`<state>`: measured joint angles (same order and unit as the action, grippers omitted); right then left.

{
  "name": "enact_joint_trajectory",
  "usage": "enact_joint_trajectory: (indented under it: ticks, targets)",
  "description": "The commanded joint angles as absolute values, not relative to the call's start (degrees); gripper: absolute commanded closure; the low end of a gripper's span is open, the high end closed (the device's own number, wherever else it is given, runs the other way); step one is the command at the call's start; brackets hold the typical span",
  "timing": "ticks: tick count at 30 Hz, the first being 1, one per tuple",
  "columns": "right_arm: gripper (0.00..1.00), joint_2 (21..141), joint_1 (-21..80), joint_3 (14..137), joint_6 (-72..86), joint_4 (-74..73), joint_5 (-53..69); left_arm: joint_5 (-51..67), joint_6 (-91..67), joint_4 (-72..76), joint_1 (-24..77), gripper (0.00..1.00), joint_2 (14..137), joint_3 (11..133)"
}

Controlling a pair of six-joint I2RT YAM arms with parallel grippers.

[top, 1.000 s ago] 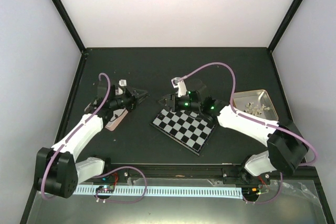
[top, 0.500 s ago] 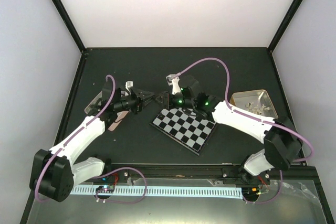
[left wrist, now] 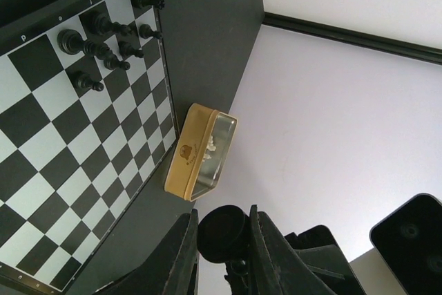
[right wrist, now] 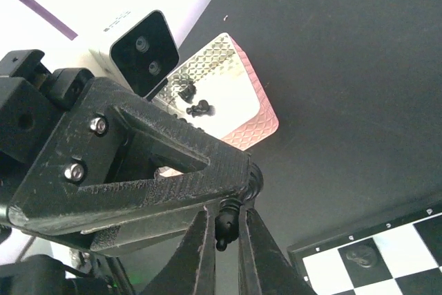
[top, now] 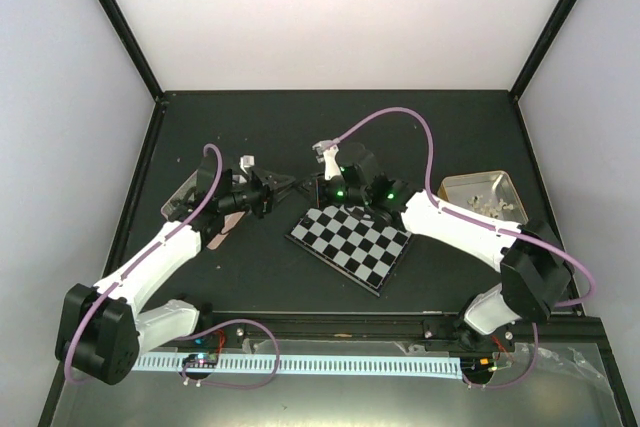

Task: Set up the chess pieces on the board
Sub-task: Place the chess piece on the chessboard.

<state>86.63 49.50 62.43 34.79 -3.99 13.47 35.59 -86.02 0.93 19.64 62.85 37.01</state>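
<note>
A black chess piece (left wrist: 222, 234) is held between the two grippers above the dark table, just off the board's (top: 350, 244) far left corner. My left gripper (left wrist: 222, 213) is shut on its round base. My right gripper (right wrist: 226, 215) is shut on its slim top end (right wrist: 225, 227). In the top view the left gripper (top: 285, 185) and right gripper (top: 310, 188) meet tip to tip, and the piece itself is too small to make out. Several black chess pieces (left wrist: 103, 39) stand at one corner of the board (left wrist: 62, 136).
A yellow tin (left wrist: 200, 151) with pale pieces lies past the board, at the right in the top view (top: 482, 197). A pink-lidded tin (right wrist: 221, 94) with black pieces lies under the left arm (top: 208, 217). Black frame rails border the table.
My right gripper moved left to the left gripper's tip and shut on the top of the piece. The left arm shifted slightly right, its grip unchanged.
</note>
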Motion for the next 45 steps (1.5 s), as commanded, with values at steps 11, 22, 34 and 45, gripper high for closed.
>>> enact_joint_trajectory:
  ticks: [11, 22, 34, 45]
  targets:
    - [0.99, 82.8, 49.5, 63.3, 30.5, -14.5, 5.2, 25.7, -70.2, -14.1, 20.1, 0.37, 59.0, 44.2]
    - [0.99, 84.2, 49.3, 60.0, 23.6, -37.6, 0.5, 5.1, -45.2, -25.6, 19.8, 0.34, 51.0, 44.0]
    - [0.89, 96.2, 49.4, 67.3, 23.0, -44.3, -0.2, 1.4, -37.5, -25.0, 19.7, 0.32, 48.0, 44.9]
    - [0.66, 96.4, 49.3, 68.3, 25.3, -43.4, -1.3, 3.2, -36.8, -24.9, 19.8, 0.32, 50.0, 45.2]
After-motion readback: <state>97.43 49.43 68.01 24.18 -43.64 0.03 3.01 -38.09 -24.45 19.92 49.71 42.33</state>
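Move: Both grippers already share the black piece in mid-air. From the right hand, its spot beside the board's fold is about 11 cm right, 4 back and 16 down. The knight stands about 4 cm right, 1 ahead and 16 down, the far-corner cluster 13 right, 9 ahead and 16 down. From the left hand, that spot lies about 12 cm right, 4 back and 16 down; the pink tray is 15 left, 5 ahead and 16 down. Keep the black piece pinched in the right gripper while the left fingers open wide and let go. Draw the left hand about 9 cm left towards the pink tray, tipping it steeply down. Swing the right hand some 10 cm right, then 15 cm down onto the board, turning its fingers downward by about 45 degrees; open them part-way and rise a centimetre. ##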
